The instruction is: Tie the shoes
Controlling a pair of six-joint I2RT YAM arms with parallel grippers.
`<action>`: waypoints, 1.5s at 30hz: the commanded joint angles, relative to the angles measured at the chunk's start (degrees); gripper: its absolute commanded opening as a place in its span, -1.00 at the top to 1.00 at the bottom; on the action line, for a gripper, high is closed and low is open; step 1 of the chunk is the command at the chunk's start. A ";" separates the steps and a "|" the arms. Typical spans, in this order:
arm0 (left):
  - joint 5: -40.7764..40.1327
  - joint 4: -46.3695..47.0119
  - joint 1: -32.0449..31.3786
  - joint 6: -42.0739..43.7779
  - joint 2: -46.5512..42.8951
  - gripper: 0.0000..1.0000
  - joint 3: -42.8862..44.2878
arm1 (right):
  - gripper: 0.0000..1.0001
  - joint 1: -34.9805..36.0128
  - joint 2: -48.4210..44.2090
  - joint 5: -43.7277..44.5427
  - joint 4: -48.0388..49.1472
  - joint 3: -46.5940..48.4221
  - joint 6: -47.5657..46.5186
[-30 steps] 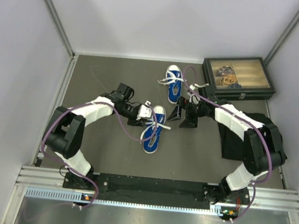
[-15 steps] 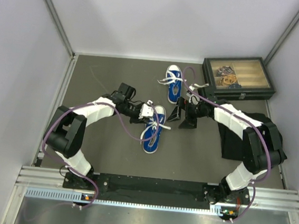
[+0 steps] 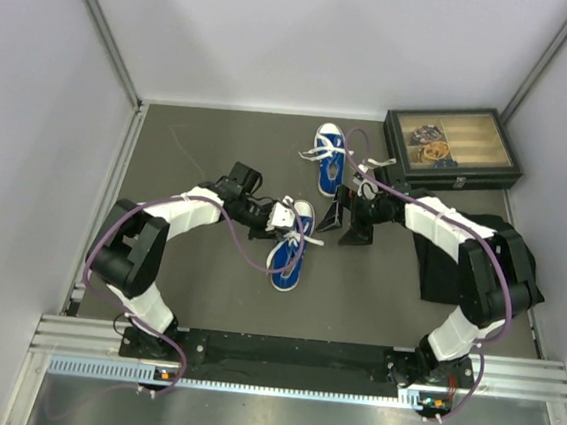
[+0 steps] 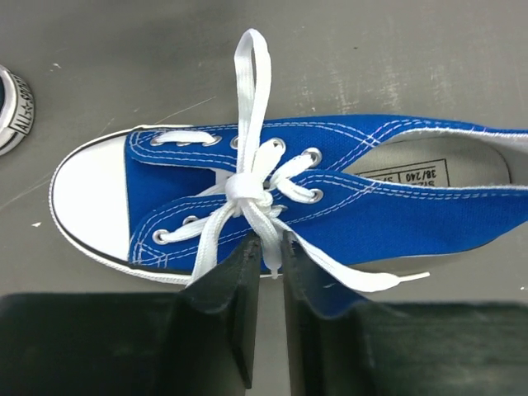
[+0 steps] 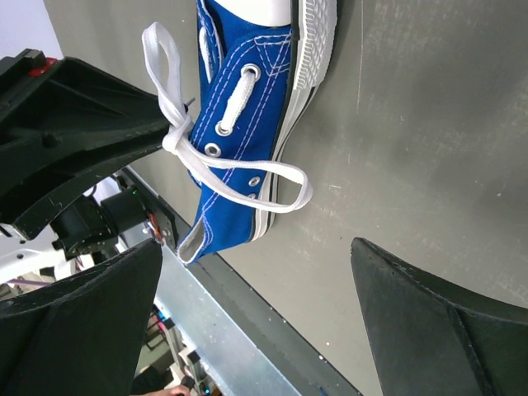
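Observation:
Two blue shoes with white laces lie on the grey table. The near shoe [image 3: 288, 248] [image 4: 371, 206] carries a bow with two lace loops. My left gripper [image 3: 281, 215] [image 4: 269, 247] sits at that shoe's side, jaws narrowed to a slim gap around a loose lace end [image 4: 269, 235] without visibly pinching it. The far shoe [image 3: 330, 157] lies behind, laces loose. My right gripper [image 3: 346, 219] [image 5: 256, 247] hangs wide open between the two shoes and holds nothing. In its view the near shoe [image 5: 239, 115] lies ahead.
A dark glass-lidded box [image 3: 451, 145] stands at the back right. A black cloth [image 3: 449, 269] lies under the right arm. Grey walls and metal rails close in the table on three sides. The far shoe's heel [image 4: 8, 99] shows at the left edge of the left wrist view.
My left gripper has shifted slightly right toward the near shoe, and its jaws have narrowed around the lace end. The right arm has hardly moved.

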 commanded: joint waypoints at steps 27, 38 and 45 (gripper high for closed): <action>-1.78 -12.82 9.87 9.57 -1.22 1.00 -0.50 | -0.33 -0.23 3.41 -6.23 9.33 -1.19 6.61; -2.57 -12.65 10.93 9.84 -0.87 1.00 -1.12 | -0.11 3.20 7.10 -8.17 13.72 0.13 9.34; -3.45 -13.26 11.10 10.80 -0.43 1.00 -1.29 | -0.07 5.05 9.03 -8.61 14.96 1.71 10.39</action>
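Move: The left hand's nearly closed fingers already straddle the white loop poking out of the knot, so the loop is right at its hand point. The knot sits about 3 cm to the right, and the loose lace end lies some 6 cm back and 3 cm lower. From the wide-open right hand, the right loop is about 4 cm left, 2 cm back and 3 cm below; the knot is about 8 cm left, 2 back and 3 below. The left hand shuts its fingers on the loop just left of the knot, then draws it about 8 cm leftward away from the knot, sinking some 2.5 cm to pass beyond the shoe's side, with a tilt of about 10 degrees. After a short wait the right hand eases about 4 cm left towards the knot and nearly 2 cm down, its open fingers narrowing to roughly half and coming around the right loop without pinching it. ##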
